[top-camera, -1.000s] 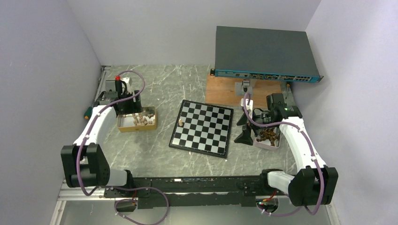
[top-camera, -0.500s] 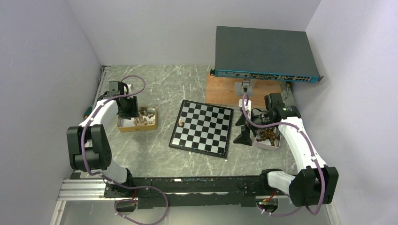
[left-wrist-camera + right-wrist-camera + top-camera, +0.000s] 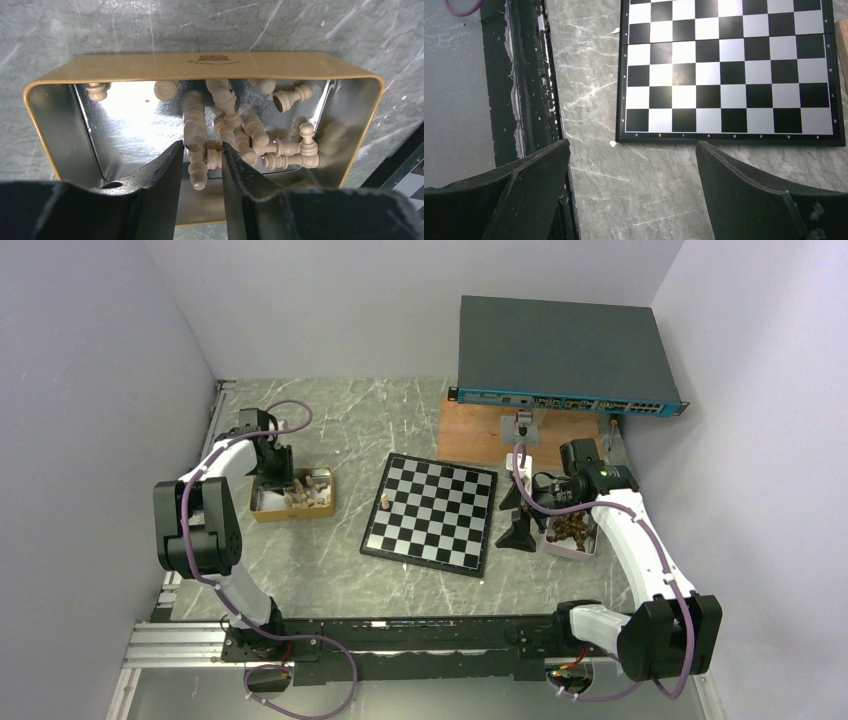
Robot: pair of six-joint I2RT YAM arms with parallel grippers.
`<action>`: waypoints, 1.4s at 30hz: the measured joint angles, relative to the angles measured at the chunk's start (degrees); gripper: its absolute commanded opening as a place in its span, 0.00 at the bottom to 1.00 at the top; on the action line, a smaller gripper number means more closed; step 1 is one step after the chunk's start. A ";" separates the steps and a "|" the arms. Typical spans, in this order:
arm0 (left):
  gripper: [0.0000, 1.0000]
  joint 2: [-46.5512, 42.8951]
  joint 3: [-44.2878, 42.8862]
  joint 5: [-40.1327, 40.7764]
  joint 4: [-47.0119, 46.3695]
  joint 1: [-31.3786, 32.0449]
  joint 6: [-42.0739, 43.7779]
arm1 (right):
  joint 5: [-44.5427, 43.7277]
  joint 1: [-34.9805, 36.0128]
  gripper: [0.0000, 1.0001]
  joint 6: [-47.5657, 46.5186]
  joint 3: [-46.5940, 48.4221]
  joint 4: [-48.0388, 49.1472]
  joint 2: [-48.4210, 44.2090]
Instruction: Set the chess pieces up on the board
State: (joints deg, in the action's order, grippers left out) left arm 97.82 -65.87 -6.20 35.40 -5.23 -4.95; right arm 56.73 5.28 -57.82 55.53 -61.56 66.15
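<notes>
A gold tin [image 3: 258, 510] [image 3: 200, 62] at the left holds several light tan chess pieces [image 3: 306, 495] [image 3: 260, 135] lying in a heap. My left gripper [image 3: 272, 470] [image 3: 201, 150] reaches down into the tin. Its jaws have closed in on one lying light piece [image 3: 197, 165], with the base of a second piece beside it. The board [image 3: 432, 512] [image 3: 729, 70] lies mid-table with one light piece [image 3: 386, 502] standing near its left edge. Right of the board, my right gripper [image 3: 515, 515] [image 3: 632, 145] hangs wide open over bare table, holding nothing.
A white tray [image 3: 570, 552] of dark brown pieces [image 3: 572, 528] sits under the right arm. Behind the board lie a wooden plank [image 3: 470, 435] and a dark network switch [image 3: 560, 355]. A black rail [image 3: 529, 75] runs along the table's near edge.
The left arm moved down toward the tin. Its gripper sank into the gold tin and its jaws narrowed around a light piece. The right gripper drifted slightly left, still wide open.
</notes>
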 measured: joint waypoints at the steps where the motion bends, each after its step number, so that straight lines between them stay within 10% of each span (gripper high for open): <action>1: 0.36 0.22 -0.07 0.02 0.00 -0.02 0.00 | -0.11 0.09 0.99 0.00 0.00 0.00 0.00; 25: 0.31 2.60 -1.77 1.40 0.33 -0.37 0.04 | -1.25 0.76 0.99 -0.02 0.00 0.00 -0.28; 30: 0.02 2.84 -1.77 1.46 0.44 -0.37 0.11 | -1.22 0.76 0.99 -0.02 0.00 0.00 -0.28; 42: 0.00 -4.83 -0.39 4.57 -0.63 -0.37 0.61 | -1.25 0.79 0.99 -0.02 0.00 -0.02 -1.01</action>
State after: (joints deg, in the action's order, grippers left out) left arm 92.99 -66.26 -1.63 34.76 -5.61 -4.34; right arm 55.48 6.07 -57.84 55.53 -61.58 65.14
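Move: Amid the loose pieces in the tin box, the light piece to be gripped is almost between the left fingertips, about 1 cm ahead, 1 cm left and 1 cm below. A tangle of pieces lies about 4 cm right, level fore-and-aft, with a crossed pair some 8 cm right and 2 cm back; a pawn stands 4 cm ahead and 3 cm left. From the idle right hand the target lies roughly 48 cm left, 16 cm forward and 13 cm lower. Nudging about a centimetre forward and left over the light piece, the left hand narrows its half-open fingers, opens them slightly again while settling a little lower, then shuts them to pinch the piece. It then lifts it nearly 4 cm, drifting about 1 cm left, the fingertips tilting slightly forward. ##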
